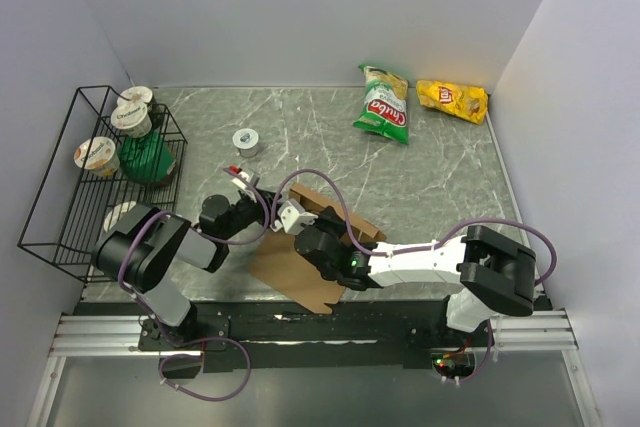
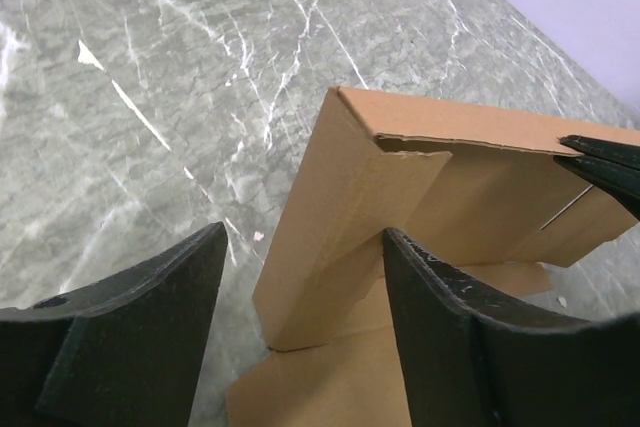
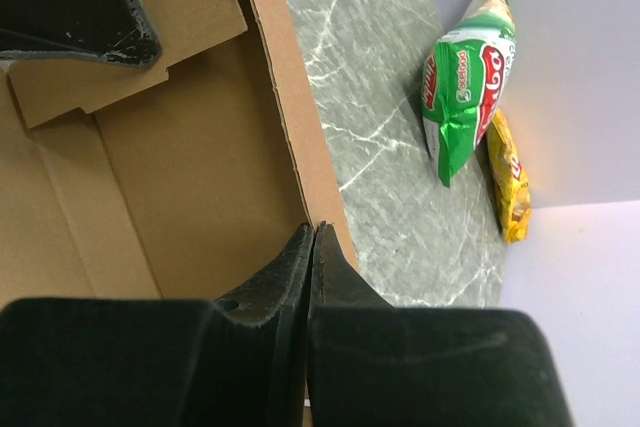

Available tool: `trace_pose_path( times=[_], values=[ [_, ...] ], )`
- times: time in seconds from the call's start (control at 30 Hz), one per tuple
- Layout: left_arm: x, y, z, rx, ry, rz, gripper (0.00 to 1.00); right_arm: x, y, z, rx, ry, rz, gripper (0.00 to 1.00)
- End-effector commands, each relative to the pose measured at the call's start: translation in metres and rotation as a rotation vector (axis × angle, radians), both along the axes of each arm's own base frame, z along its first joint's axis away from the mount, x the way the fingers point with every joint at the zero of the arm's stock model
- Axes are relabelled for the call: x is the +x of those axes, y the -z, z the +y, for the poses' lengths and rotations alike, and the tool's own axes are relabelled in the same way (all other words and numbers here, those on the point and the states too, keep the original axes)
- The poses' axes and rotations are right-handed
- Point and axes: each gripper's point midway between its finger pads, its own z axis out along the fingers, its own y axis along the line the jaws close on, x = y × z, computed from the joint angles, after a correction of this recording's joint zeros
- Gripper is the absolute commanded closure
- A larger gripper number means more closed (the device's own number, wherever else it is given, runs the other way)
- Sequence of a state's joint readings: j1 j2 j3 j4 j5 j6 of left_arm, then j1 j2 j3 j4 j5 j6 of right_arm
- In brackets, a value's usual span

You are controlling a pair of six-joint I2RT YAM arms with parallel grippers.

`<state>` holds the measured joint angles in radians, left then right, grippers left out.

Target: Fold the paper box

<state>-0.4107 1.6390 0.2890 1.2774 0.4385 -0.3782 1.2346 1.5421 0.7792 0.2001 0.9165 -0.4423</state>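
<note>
The paper box [image 1: 300,277] is plain brown cardboard lying half folded at the near middle of the table, between the two arms. My left gripper [image 2: 305,237] is open and straddles a raised side wall of the box [image 2: 350,197]; its left finger stands clear of the card, and the right finger [image 2: 450,317] sits close against the inner side. My right gripper [image 3: 312,232] is shut, its tips against the top rim of the adjoining wall [image 3: 290,97], over the box's inside [image 3: 190,167]. Its dark tip also shows in the left wrist view [image 2: 605,165].
A black wire basket [image 1: 60,217] with cups stands at the left. A small tape roll [image 1: 246,141] lies beyond the arms. A green snack bag [image 1: 383,107] and a yellow one [image 1: 452,99] lie at the back right, near the walls.
</note>
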Motion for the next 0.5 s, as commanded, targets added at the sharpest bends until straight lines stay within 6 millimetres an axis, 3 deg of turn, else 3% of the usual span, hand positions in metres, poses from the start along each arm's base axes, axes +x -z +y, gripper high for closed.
trace_pose_path(
  times=[0.0, 0.33, 0.47],
  values=[
    [0.017, -0.05, -0.009, -0.046, -0.021, -0.224, 0.32, -0.04, 0.083, -0.019, -0.177, -0.101, 0.262, 1.0],
    [0.024, -0.058, -0.02, -0.046, -0.024, -0.262, 0.49, -0.041, 0.087, -0.018, -0.185, -0.113, 0.273, 1.0],
    [0.027, -0.052, -0.021, -0.032, -0.049, -0.258, 0.58, -0.041, 0.086, -0.016, -0.177, -0.117, 0.275, 1.0]
  ],
)
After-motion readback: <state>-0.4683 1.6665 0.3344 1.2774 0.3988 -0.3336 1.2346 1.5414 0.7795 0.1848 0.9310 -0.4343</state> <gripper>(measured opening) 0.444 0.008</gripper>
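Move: The box's narrow end flap lies just beyond the left hand's open fingers, about 2 cm ahead and 3 cm right, its middle 2 cm lower. From that hand, the raised wall's top rim, where the right fingers pinch it, is some 13 cm right, 3 cm back and 3 cm higher; the flat panel is about 16 cm back, 4 cm right and 8 cm down. From the right hand the flap is roughly 10 cm left, 5 cm ahead and 5 cm lower. The left hand eases about 2 cm to the right, into the end of the raised box wall, while its fingers close from well open to a little under half, one outside the end flap and the other bearing on it from inside the box, with the wrist almost unturned. The right hand stays put with its shut fingers still pinching the wall's top rim, bracing it against the left hand's push. ##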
